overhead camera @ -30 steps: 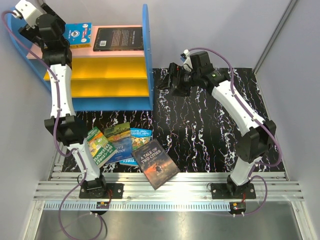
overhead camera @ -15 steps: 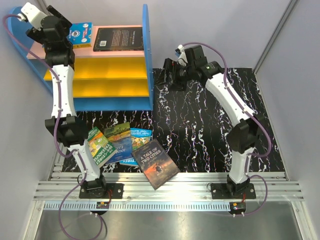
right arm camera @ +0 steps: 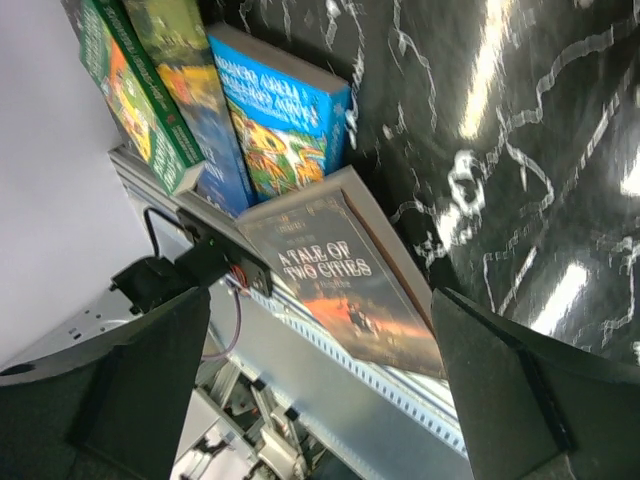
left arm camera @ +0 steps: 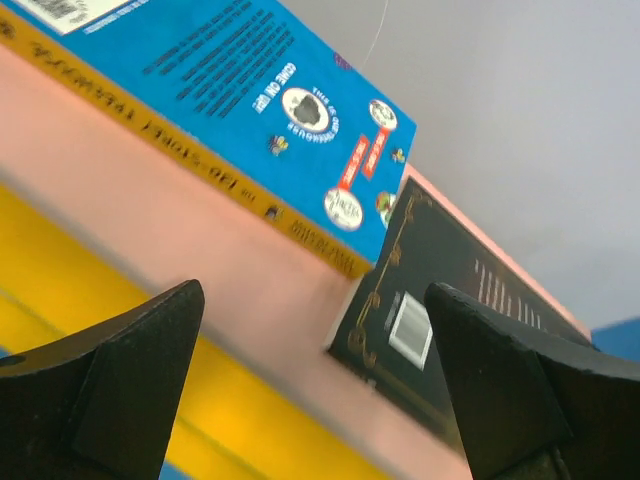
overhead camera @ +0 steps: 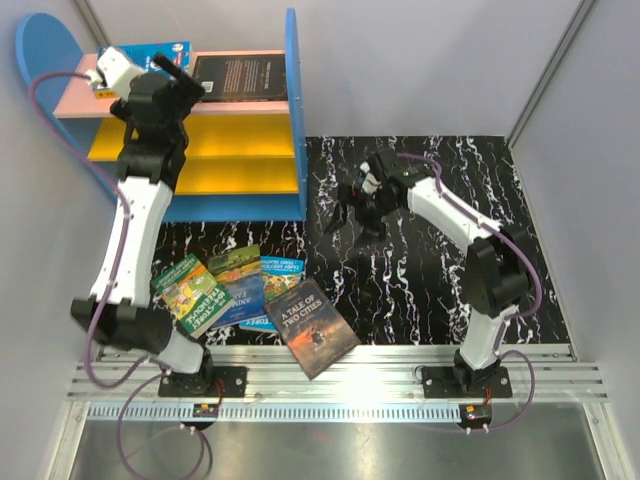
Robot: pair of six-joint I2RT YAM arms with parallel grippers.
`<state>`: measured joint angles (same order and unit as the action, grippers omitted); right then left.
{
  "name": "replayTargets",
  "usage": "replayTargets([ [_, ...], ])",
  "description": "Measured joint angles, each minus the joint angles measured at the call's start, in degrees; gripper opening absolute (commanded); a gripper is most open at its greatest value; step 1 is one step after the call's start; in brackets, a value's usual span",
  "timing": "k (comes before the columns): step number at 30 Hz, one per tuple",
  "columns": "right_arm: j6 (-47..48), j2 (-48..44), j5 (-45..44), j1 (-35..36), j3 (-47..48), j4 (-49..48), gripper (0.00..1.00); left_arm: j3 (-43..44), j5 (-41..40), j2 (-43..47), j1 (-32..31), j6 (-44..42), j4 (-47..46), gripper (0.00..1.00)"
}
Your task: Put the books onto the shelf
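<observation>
The shelf stands at the back left, with a pink top board over yellow boards. Two books lie flat on the top board: a blue one and a dark one. My left gripper hovers open at the board's front edge, holding nothing. Several more books lie near the mat's front edge: a green one, two blue ones, and "A Tale of Two Cities". My right gripper hangs open above the mat, tilted toward them.
A black marbled mat covers the table. Grey walls close in the left, back and right sides. A slotted aluminium rail with both arm bases runs along the near edge; the dark book overhangs it slightly.
My left gripper has swung from the back left of the shelf top to the front edge of the pink board. My right gripper has come from beside the shelf down toward the mat's middle.
</observation>
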<state>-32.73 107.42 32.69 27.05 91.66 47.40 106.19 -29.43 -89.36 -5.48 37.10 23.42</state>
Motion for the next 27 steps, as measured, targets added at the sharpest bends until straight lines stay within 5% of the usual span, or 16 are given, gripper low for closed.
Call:
replayTargets([
  [7, -1.66, -11.96, 1.36, 0.0, -13.9, -4.33, 1.0, -21.14, 2.36, 18.49, -0.11, 1.44, 10.84, 0.99],
  [12, -2.75, -13.46, 3.54, 0.0, -20.13, -8.7, 1.0, -37.97, 12.81, 27.21, -2.14, 5.75, 17.33, 0.97],
  [20, -5.7, -10.86, 7.63, 0.98, -31.54, -17.66, 1.0, -61.13, 26.49, 33.11, -18.82, 14.73, 24.5, 0.98],
  [27, -9.31, -5.81, 10.05, 6.47, -38.4, -29.99, 1.0, -79.65, 35.28, 44.52, -25.22, 25.09, 20.61, 0.99],
])
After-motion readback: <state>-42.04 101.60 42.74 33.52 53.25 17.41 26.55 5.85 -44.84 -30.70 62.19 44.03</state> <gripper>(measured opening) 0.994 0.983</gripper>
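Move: A Tale of Two Cities lies flat on the table, about 37 cm back, 29 cm to the right and 43 cm below my left hand, which is up at the shelf. The Animal Farm book is 29 cm back and 12 cm right of that hand, the fairy-tale book 29 back and 21 right, both equally low. From my right hand, A Tale of Two Cities is some 22 cm back, 6 cm left and 14 cm down; the fairy-tale book is 13 back and 13 left. I bring my open left hand off the shelf front, first mostly back, then steeply down and to the right, about 40 cm down and 35 cm back, pitching the fingers down some 60 degrees and swinging them clockwise, towards the left side of A Tale of Two Cities. My right hand, open too, comes back and down roughly 12 and 10 cm towards its right edge, tipping slightly. ##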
